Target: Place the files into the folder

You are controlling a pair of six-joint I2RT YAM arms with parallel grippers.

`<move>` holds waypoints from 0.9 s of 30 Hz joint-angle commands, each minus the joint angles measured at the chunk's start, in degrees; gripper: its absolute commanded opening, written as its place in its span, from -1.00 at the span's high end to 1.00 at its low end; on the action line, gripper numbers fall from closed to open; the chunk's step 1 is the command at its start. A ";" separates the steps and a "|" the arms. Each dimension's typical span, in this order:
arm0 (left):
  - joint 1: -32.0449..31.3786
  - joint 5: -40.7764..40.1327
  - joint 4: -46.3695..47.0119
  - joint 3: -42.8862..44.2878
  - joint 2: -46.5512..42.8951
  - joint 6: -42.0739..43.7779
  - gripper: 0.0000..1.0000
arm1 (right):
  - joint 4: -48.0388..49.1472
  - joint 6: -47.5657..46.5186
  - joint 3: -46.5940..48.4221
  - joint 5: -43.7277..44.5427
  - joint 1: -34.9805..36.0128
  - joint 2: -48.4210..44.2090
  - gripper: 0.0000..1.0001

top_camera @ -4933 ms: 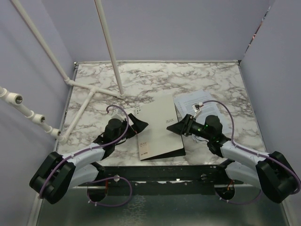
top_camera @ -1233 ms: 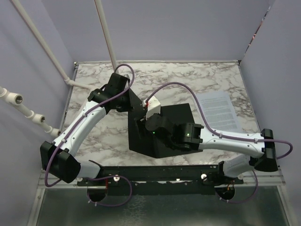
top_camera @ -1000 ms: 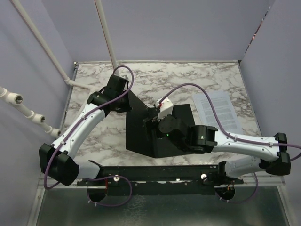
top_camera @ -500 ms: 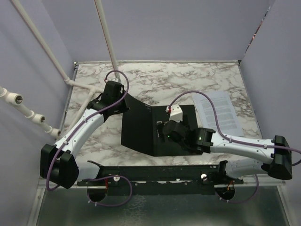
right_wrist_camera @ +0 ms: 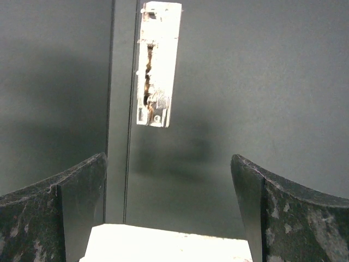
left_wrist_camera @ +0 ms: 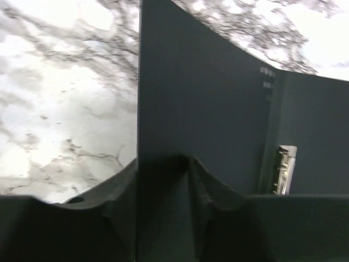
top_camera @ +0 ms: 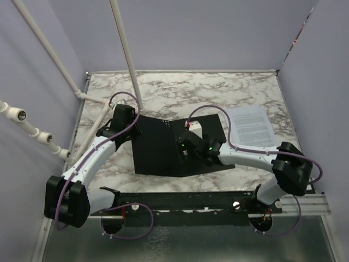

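The folder [top_camera: 155, 155] lies open on the marble table, black inside up, its silver clip [right_wrist_camera: 157, 65] beside the spine. The left cover [left_wrist_camera: 207, 109] bows up a little toward its outer edge. My left gripper [top_camera: 132, 130] sits at that outer edge; in the left wrist view its jaws [left_wrist_camera: 163, 169] stand slightly apart, with the thin cover edge between them. My right gripper [top_camera: 184, 143] hovers over the spine area with its jaws wide open [right_wrist_camera: 169, 164] and nothing between them, just short of the clip [left_wrist_camera: 284, 169]. The files [top_camera: 255, 126] lie flat on the table, right of the folder.
A white pipe frame [top_camera: 128, 54] rises at the back left of the table. Lavender walls close in the sides and back. A black rail [top_camera: 180, 203] with the arm bases runs along the near edge.
My left arm has swung the cover out to the left and down, so the folder now lies open. Its jaws have parted slightly. The right gripper drew back toward the spine and opened fully.
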 commanded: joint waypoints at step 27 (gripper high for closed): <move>2.61 -1.60 -4.27 -1.65 -6.22 8.07 -0.98 | 4.44 0.20 14.46 -0.64 -5.91 20.89 -0.33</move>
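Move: The metal clip on the open folder's spine lies about 8 cm ahead of my right hand, 4 cm to its left and 6 cm below. The right cover's middle is some 12 cm ahead and 5 cm to the right, the files roughly 20 cm ahead and 25 cm to the right. My left hand has the raised left cover's outer edge between its fingers, that cover's middle about 10 cm right, 1 cm back and 9 cm down; the clip is 21 cm to its right, level fore and aft, 13 cm lower. With my left hand I spread the already parting fingers wide and let go of the left cover's edge, easing about 4 cm left with a small dip, then rising some 3 cm clear. My right hand reaches forward about 6 cm, shifts 4 cm left over the spine, then sinks towards the clip, narrowing its wide-open fingers by about a third to straddle it from above; I see no contact yet. ##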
